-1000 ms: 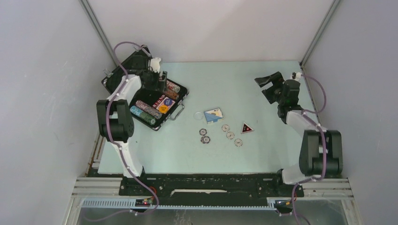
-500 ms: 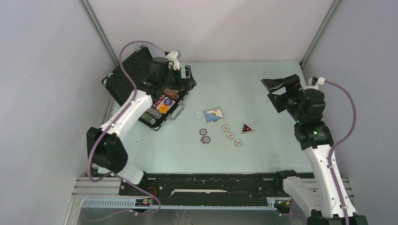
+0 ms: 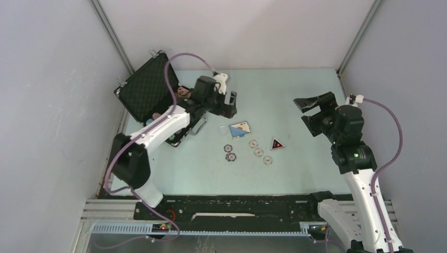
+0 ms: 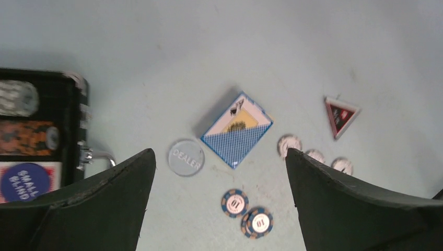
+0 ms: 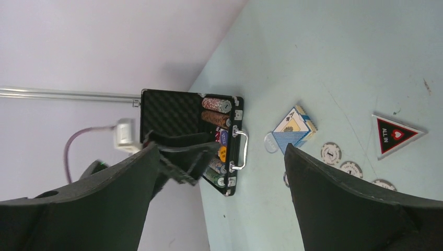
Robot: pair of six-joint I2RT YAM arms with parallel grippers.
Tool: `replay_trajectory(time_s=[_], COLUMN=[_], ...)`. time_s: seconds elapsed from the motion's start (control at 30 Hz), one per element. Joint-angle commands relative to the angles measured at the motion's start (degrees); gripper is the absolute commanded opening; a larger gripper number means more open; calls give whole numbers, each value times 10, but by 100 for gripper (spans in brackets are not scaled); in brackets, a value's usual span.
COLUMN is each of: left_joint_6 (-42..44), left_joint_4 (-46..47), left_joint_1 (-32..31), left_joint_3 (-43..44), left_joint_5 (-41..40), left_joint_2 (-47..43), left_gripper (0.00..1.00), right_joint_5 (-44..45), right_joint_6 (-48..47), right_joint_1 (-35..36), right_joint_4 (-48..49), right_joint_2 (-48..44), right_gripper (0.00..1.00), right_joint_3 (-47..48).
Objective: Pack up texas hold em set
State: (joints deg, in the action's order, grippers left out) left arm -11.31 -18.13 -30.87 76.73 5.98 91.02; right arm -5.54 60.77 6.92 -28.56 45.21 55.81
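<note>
The black case (image 3: 149, 89) of the texas hold em set lies open at the back left, with rows of chips (image 5: 215, 104) and a blue round button (image 4: 25, 180) inside. Loose on the table are a card deck (image 3: 240, 128), a clear dealer button (image 4: 186, 157), three blue chips (image 4: 234, 202), three white chips (image 3: 259, 152) and a black-and-red triangle (image 3: 277, 143). My left gripper (image 3: 230, 105) hovers open just right of the case, above the dealer button and deck (image 4: 237, 130). At the right, my right gripper (image 3: 301, 112) is raised and open, holding nothing.
Grey enclosure walls with metal corner posts (image 3: 110, 31) close in the table at the left, back and right. The case's silver handle (image 3: 197, 126) sticks out toward the loose pieces. A black rail (image 3: 226, 208) with both arm bases runs along the near edge.
My left arm swung from over the case to the right, toward the loose pieces, its jaws opening wider. The right arm rose and its gripper shifted slightly outward and toward the front.
</note>
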Motion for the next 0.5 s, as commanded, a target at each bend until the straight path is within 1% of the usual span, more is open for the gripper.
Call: replay_trajectory(time_s=[0.0,0.13,0.23,0.33,0.47], left_joint_6=[86,151,170,190,229], left_joint_4=[-62,-84,-96,-111,-144], left_joint_1=[-24,-56,-66,-66,-73], left_joint_3=[48,67,80,102,144], left_joint_5=[12,-11,11,42,39], left_joint_2=[57,81,108,142,190], left_gripper=[100,100,100,100,100], right_joint_5=[27,47,69,64,65], right_joint_6=[-10,-21,-29,-37,-38], right_joint_1=[6,8,11,11,11], right_joint_4=[-11,-26,-35,-29,-31], right_joint_2=[-23,-44,-55,-58,-71], right_gripper=[100,100,100,100,100], right_joint_3=[11,19,18,17,24])
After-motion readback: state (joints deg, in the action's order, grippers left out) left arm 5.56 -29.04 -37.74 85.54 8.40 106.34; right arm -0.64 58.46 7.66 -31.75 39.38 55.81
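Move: The card box lies almost straight below the open left hand, about 19 cm down, 4 cm to its right and 1 cm ahead. The clear dealer disc is about 1 cm ahead and 3 cm left of the hand, the two dark chips some 9 cm back and level sideways, and the nearest white chip about 5 cm back and 10 cm right. From the right hand, the card box is roughly 12 cm ahead, 18 cm left and 30 cm below. Bring the left gripper down about 9 cm towards the card box, fast at first, then easing, while carrying it some 5 cm right and slightly back. Turn it clockwise by about 20 degrees, tipping the fingers more steeply down; keep them wide open and touching nothing. Draw the empty, open right hand a couple of centimetres back and to the right. ##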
